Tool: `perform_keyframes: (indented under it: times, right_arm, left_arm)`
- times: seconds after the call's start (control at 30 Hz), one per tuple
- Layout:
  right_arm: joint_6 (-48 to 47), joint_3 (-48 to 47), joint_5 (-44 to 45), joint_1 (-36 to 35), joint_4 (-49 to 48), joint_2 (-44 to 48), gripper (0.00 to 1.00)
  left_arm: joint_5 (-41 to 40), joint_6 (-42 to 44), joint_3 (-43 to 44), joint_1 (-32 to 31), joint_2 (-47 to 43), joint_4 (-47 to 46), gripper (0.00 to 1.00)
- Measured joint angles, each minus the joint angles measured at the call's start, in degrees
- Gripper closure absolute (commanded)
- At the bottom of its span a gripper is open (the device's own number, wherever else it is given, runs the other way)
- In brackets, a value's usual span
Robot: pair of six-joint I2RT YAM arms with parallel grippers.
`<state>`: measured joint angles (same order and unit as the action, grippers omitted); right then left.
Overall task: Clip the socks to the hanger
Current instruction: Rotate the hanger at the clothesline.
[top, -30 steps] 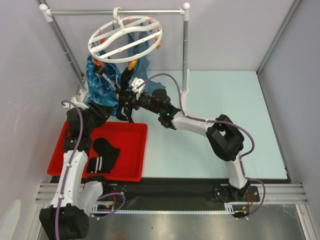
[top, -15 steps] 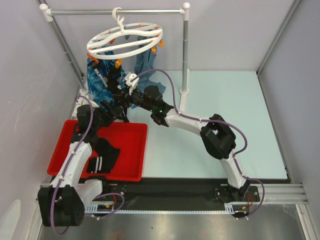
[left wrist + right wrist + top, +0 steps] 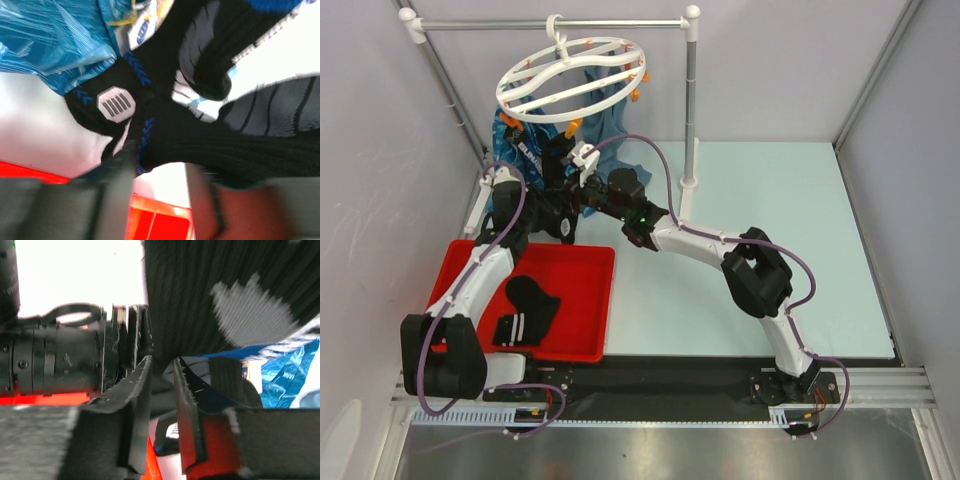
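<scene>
The white ring hanger (image 3: 535,95) with orange clips hangs from the rail. Black socks (image 3: 556,165) dangle below its near rim, between both grippers. My right gripper (image 3: 162,367) is nearly closed, its tips slightly apart just below a black sock with a white mark (image 3: 240,305). My left gripper (image 3: 160,167) is open and blurred, with the lower edge of a ribbed black sock (image 3: 215,142) just above its fingertips. In the top view the left gripper (image 3: 560,208) and right gripper (image 3: 573,182) meet under the ring. Two more black socks (image 3: 528,305) lie in the red tray (image 3: 595,300).
A blue patterned cloth (image 3: 515,150) hangs behind the socks at the left. The grey rail stand's right post (image 3: 692,100) rises just behind the right forearm. The left arm's wrist (image 3: 50,360) sits close beside the right fingers. The left wall is near.
The left gripper has moved lower and slightly right by the hanging socks, beside the right gripper. The hanger ring has rocked and tilted. The right gripper shifted slightly left.
</scene>
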<state>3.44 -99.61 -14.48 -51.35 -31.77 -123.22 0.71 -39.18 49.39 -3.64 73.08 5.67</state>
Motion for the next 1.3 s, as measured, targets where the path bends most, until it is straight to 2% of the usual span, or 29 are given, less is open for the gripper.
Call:
perform_keyframes:
  times: [0.1,0.23,0.3,0.37,0.57,0.73,0.9,1.07,1.3]
  right_arm:
    - [0.6,0.0,0.3,0.0,1.6,0.0,0.62]
    - [1.1,0.4,2.1,0.1,5.0,0.9,0.61]
    - [1.0,1.0,3.7,0.2,8.6,2.6,0.56]
    - [0.6,2.1,5.1,0.3,11.6,4.9,0.51]
    - [-0.3,9.9,7.8,2.8,19.1,18.4,0.51]
    - [1.2,10.9,8.2,9.6,22.8,27.4,0.48]
    - [4.6,9.9,4.6,17.6,19.6,28.8,0.38]
    - [-1.8,7.6,-4.3,20.4,11.8,23.7,0.31]
    - [-10.9,9.2,-11.4,21.1,0.1,16.9,0.3]
  left_arm:
    - [-1.5,0.6,1.0,0.0,0.9,0.3,0.79]
    - [-2.1,0.7,1.7,0.0,1.3,0.7,0.84]
    - [-2.1,0.6,1.7,0.2,1.3,0.8,0.89]
    - [-2.1,0.7,1.7,0.4,1.3,0.9,0.89]
    - [-2.1,0.7,1.7,1.3,1.3,1.0,0.89]
    - [-2.1,0.9,1.7,1.9,1.2,1.1,0.88]
    - [-1.9,0.9,1.7,2.3,0.9,1.1,0.88]
    - [-1.8,1.3,1.7,2.7,0.2,1.2,0.87]
    - [-1.4,1.8,1.5,3.0,-1.0,1.1,0.86]
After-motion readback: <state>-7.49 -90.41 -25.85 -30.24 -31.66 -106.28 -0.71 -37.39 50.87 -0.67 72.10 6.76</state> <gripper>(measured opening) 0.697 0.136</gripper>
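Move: The hanging black sock is right at both hands: its middle is about 2 cm ahead, 3 cm to the right and 3 cm above the left hand, and just 3 cm left of the right hand, 1 cm ahead. The orange clips on the hanger's right rim lie roughly 16 cm ahead, 18 cm right and 15 cm above the right hand; the grey-blue cloth is some 12 cm ahead and 10 cm right of it. From the left hand, the blue patterned cloth is about 10 cm ahead, 4 cm left. The black sock is pinched low down by the left fingers, which close from half open and then ease about 2.5 cm left, rising slightly at the end. The right hand dips briefly, leaves the sock and sweeps some 20 cm right, also up and forward, towards the clips on the hanger's right rim, opening wide; it sinks a little at the end as its fingers tip upward. ##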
